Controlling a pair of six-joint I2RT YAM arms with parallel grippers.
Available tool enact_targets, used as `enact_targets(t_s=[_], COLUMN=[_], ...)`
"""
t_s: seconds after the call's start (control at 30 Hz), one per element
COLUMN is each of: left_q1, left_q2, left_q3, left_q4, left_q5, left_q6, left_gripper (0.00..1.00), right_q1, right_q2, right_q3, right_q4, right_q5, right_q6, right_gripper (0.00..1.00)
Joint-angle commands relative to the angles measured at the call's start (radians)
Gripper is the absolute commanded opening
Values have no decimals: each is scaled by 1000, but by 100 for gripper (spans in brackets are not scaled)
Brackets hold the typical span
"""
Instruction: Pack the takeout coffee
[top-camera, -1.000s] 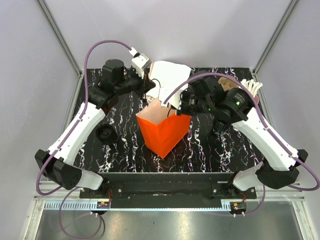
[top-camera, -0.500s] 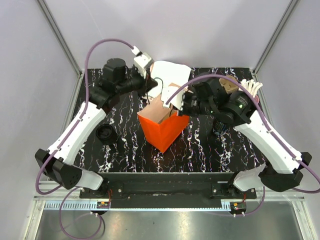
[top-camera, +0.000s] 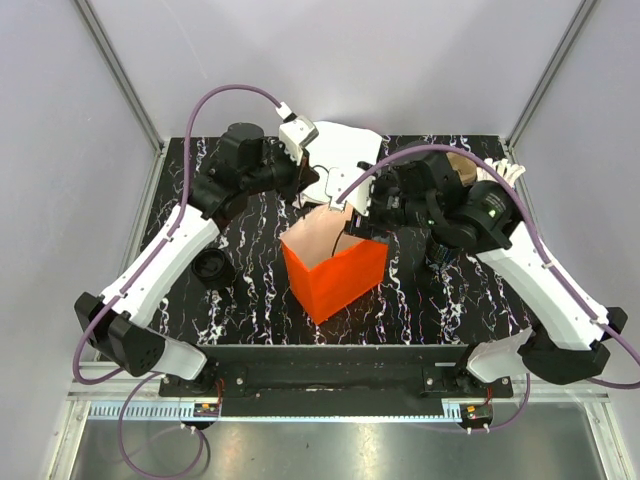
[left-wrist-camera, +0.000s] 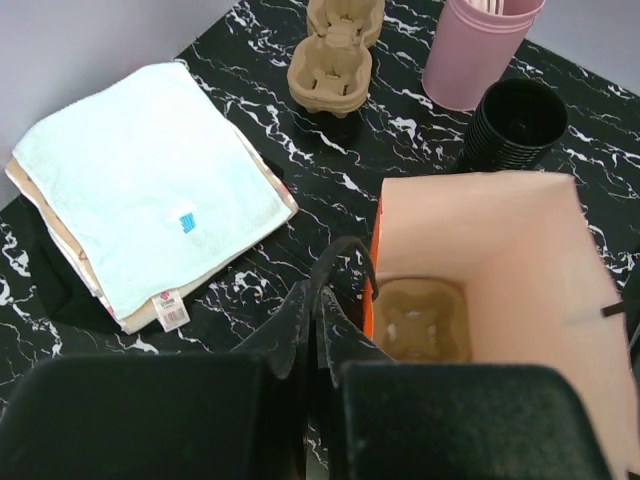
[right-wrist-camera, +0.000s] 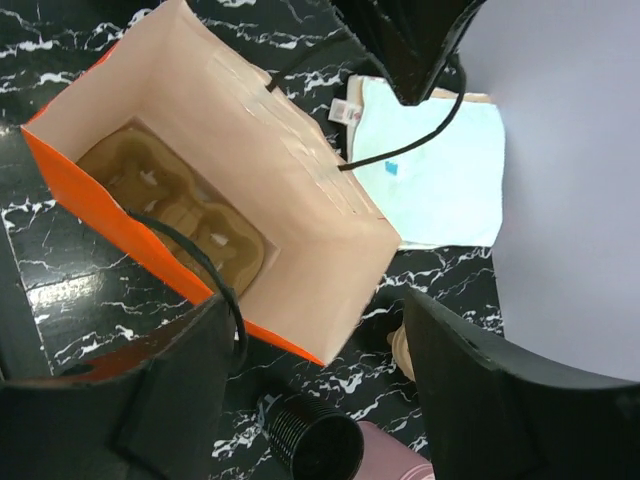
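The black ribbed takeout coffee cup (left-wrist-camera: 515, 125) stands on the table right of the orange paper bag (top-camera: 335, 270), beside the pink cup (left-wrist-camera: 480, 50); it also shows in the right wrist view (right-wrist-camera: 310, 440). In the top view my right arm mostly hides the black cup (top-camera: 440, 255). My left gripper (left-wrist-camera: 318, 300) is shut on the bag's thin black far handle (left-wrist-camera: 345, 255) and holds the mouth open. My right gripper (right-wrist-camera: 315, 310) is wide open over the bag's near right corner, the other handle (right-wrist-camera: 205, 270) lying against its left finger. A cardboard cup carrier (left-wrist-camera: 420, 320) lies in the bag.
A folded white towel (left-wrist-camera: 140, 180) lies behind the bag. A spare cardboard carrier (left-wrist-camera: 335, 55) sits by the pink cup of white sticks. A flat black disc (top-camera: 212, 268) lies at the left. The cage frame bounds the table.
My left gripper has pulled the far handle back and to the right, and the bag's mouth has opened wider. My right gripper has shifted slightly along the bag's right rim.
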Motion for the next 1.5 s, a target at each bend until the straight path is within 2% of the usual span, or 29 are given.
enact_targets(t_s=[0.0,0.33,0.47,1.03,1.47], left_q1=[1,1,1,59,130], left_q2=[0,12,11,-8,2], left_q3=[63,86,77,127,224], left_q4=[33,41,53,63,49], left_q5=[-34,-155,-221,-263,-330], left_q6=[11,22,22,6,0], left_gripper=[0,0,0,0,0], right_q1=[2,0,2,-20,-55], right_q2=[-23,-58,-69,-86,-89], right_q3=[55,26,13,42,44], right_q4=[13,31,54,138,200], right_q5=[16,28,57,152,209], right_q6=[17,23,30,78,101], right_gripper=[75,89,100,100,100])
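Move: The left hand grips one handle of the orange bag, whose middle lies about 10 cm back, 6 to its right and some 20 below. The white towel is roughly 19 cm ahead of that hand and 6 to the right; the black cup on the left is 21 cm left and 7 back. From the right hand the bag's middle is about 2 cm back, 6 left and 24 below; its other handle still loops by the part-open fingers. The right fingers, already parting, open fully and the bag's handle comes free of them as that hand rises about 5 cm, easing right, then forward, away from the bag. The left hand keeps its pinch on the other handle and draws the bag forward and left, roughly 9 cm in all, turning about 20 degrees counter-clockwise and lifting some 5 cm late on. ##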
